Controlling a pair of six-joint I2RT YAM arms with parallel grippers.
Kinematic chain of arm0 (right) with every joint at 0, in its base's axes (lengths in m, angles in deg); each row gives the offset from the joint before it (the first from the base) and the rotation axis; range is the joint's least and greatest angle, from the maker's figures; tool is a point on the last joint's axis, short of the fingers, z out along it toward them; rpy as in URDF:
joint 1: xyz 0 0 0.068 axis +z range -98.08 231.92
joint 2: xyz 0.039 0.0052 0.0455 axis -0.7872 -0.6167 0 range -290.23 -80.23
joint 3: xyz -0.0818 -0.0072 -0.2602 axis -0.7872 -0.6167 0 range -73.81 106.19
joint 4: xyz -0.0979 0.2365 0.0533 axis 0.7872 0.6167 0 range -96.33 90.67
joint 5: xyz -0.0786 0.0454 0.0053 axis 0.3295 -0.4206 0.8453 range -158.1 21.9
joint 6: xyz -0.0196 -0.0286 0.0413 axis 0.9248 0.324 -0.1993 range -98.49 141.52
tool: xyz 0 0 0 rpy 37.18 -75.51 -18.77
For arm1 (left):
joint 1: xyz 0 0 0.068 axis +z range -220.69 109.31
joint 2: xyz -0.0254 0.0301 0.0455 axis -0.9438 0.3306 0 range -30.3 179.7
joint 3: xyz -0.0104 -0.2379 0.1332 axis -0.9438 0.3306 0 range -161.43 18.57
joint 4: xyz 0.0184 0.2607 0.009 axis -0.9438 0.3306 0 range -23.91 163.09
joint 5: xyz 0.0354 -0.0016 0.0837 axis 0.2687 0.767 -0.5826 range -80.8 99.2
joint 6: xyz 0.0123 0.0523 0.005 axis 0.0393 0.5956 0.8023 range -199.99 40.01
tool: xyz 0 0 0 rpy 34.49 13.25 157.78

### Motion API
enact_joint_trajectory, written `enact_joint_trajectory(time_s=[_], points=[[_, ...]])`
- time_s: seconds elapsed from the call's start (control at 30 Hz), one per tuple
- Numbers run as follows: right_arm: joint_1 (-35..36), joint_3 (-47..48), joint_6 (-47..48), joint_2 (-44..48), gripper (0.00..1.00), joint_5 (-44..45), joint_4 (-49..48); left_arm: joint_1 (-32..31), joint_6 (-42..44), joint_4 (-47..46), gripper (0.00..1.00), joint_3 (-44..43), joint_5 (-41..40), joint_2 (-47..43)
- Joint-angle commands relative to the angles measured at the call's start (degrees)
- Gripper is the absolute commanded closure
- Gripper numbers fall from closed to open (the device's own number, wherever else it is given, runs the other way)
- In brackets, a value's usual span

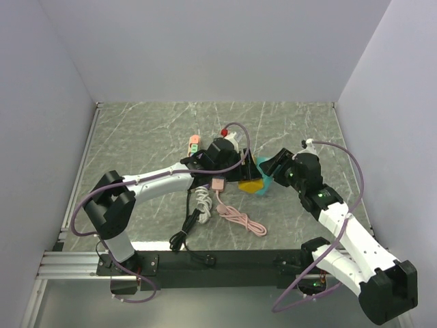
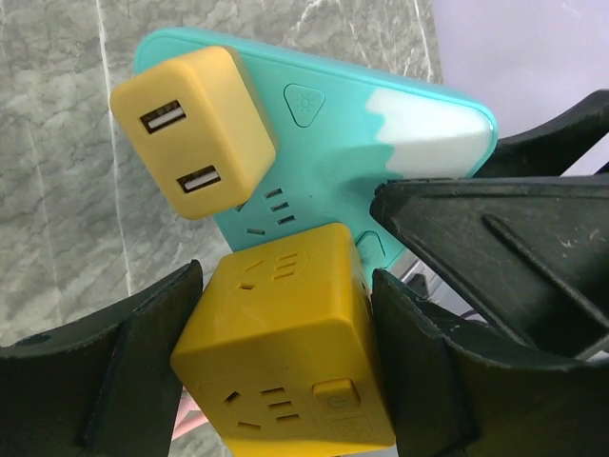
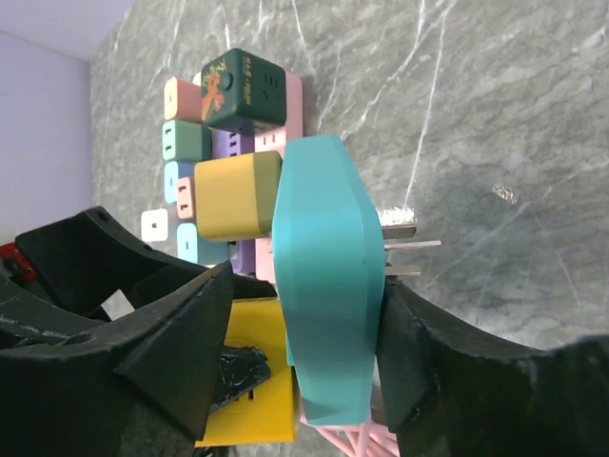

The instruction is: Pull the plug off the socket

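A teal socket [image 1: 265,186] [image 2: 381,124] [image 3: 324,286] is held up above the table with a yellow cube plug [image 1: 250,184] [image 2: 285,352] [image 3: 252,381] and a yellow USB charger [image 2: 190,129] [image 3: 236,195] stuck into its face. My left gripper [image 1: 244,178] [image 2: 287,276] is shut on the yellow cube plug, a finger pressed on each side. My right gripper [image 1: 270,174] [image 3: 306,286] straddles the teal socket with its jaws open. One pad touches the pin side of the socket. The other stands apart from its face. Bare metal pins [image 3: 409,246] stick out of the socket's back.
A pastel power strip [image 1: 193,142] [image 3: 238,143] holding several coloured plugs, one of them a dark green cube [image 3: 243,90], lies behind the grippers. A pink plug [image 1: 218,183] with a coiled pink cable [image 1: 240,220], a white cable [image 1: 203,198] and a black cable [image 1: 186,229] lie near the front. Walls enclose three sides.
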Motion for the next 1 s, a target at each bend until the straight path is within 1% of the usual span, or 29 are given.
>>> enact_joint_trajectory(time_s=[0.0, 0.13, 0.2, 0.23, 0.27, 0.3, 0.33, 0.37, 0.4, 0.47, 0.53, 0.57, 0.6, 0.7, 0.73, 0.77, 0.8, 0.83, 0.97], points=[[0.4, 2.8, -1.5, -0.5, 0.34, 0.4, -5.2, -1.5, -3.1, -6.3, 1.00, -4.2, 4.6, -1.1], [0.3, 2.3, -2.0, -1.2, 0.34, 2.5, -5.8, -1.3, -5.4, -7.8, 1.00, -5.8, 6.0, -0.9], [0.4, 2.5, -2.2, -2.6, 0.39, 3.8, -6.1, -1.1, -7.1, -9.1, 1.00, -6.4, 7.0, -0.9], [0.4, 2.5, -2.4, -3.2, 0.44, 4.0, -6.0, -1.1, -7.9, -9.6, 1.00, -6.4, 7.4, -1.1], [0.3, 2.3, -2.4, -4.0, 0.55, 4.0, -6.5, -1.1, -8.5, -10.3, 1.00, -6.2, 7.7, -1.1], [0.4, 2.2, -2.8, -4.2, 0.61, 4.1, -6.7, -0.9, -9.6, -11.6, 1.00, -6.2, 8.4, -1.4], [0.4, 1.6, -2.9, -4.3, 0.70, 4.2, -7.2, -0.5, -10.1, -11.8, 1.00, -6.2, 8.5, -1.5], [0.4, 1.3, -2.9, -4.1, 0.92, 4.6, -7.8, -0.4, -10.5, -12.1, 1.00, -6.0, 8.6, -1.7], [0.4, 1.1, -2.9, -4.1, 1.00, 5.0, -7.9, -0.2, -10.6, -12.2, 1.00, -5.9, 8.8, -1.8], [0.4, 1.0, -2.1, -3.6, 1.00, 6.1, -6.9, 0.8, -11.2, -11.9, 1.00, -4.9, 8.8, -2.2], [0.3, 1.7, -0.9, -3.4, 1.00, 9.6, -5.5, 2.9, -11.8, -12.5, 1.00, -3.3, 9.7, -2.8], [0.4, 2.4, 0.0, -3.7, 1.00, 11.0, -3.0, 3.8, -12.3, -12.9, 1.00, -1.5, 10.3, -3.2], [0.4, 3.1, 2.6, -3.9, 1.00, 15.2, -1.5, 4.7, -12.4, -12.9, 1.00, -0.8, 10.7, -3.7], [0.3, 7.2, 8.4, -7.5, 1.00, 23.8, 6.4, 8.2, -10.3, -8.7, 1.00, -1.0, 13.2, -4.2], [0.3, 9.3, 9.6, -9.8, 1.00, 29.0, 8.3, 9.4, -9.4, -5.2, 1.00, -1.6, 14.6, -4.2], [0.3, 10.1, 10.8, -10.8, 1.00, 31.6, 10.7, 9.9, -7.6, -3.4, 1.00, -3.2, 15.5, -4.3], [0.4, 10.5, 12.7, -11.6, 1.00, 33.3, 11.3, 10.3, -6.9, -2.1, 1.00, -4.0, 16.0, -4.3], [0.2, 10.5, 13.6, -12.3, 1.00, 35.6, 11.3, 10.9, -6.1, 1.5, 1.00, -4.9, 16.5, -4.4], [0.2, 9.6, 15.9, -12.0, 1.00, 36.6, 8.9, 11.5, -2.7, 8.1, 1.00, -9.1, 18.3, -5.0]])
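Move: The left fingers still hold the yellow cube plug. The teal socket's middle is about 4 cm to that hand's right and 3 cm ahead, near its height; the pale yellow plug is some 6 cm ahead and 2 cm right. The right hand is loosely around the socket's edge, its middle about 1 cm ahead and 2 cm left. From the right hand, the cube lies 6 cm left and 2 cm back, the pale plug 4 cm ahead and 4 cm left. The right fingers, loose around the teal socket, slip some 1.5 cm farther forward along it and close to pinch it between their pads. The left hand keeps hold of the yellow cube, first rising, then both hands go forward and up together, roughly 4 cm forward in all, the left drawing slightly leftward late on while both wrists tilt 10 to 15 degrees. ##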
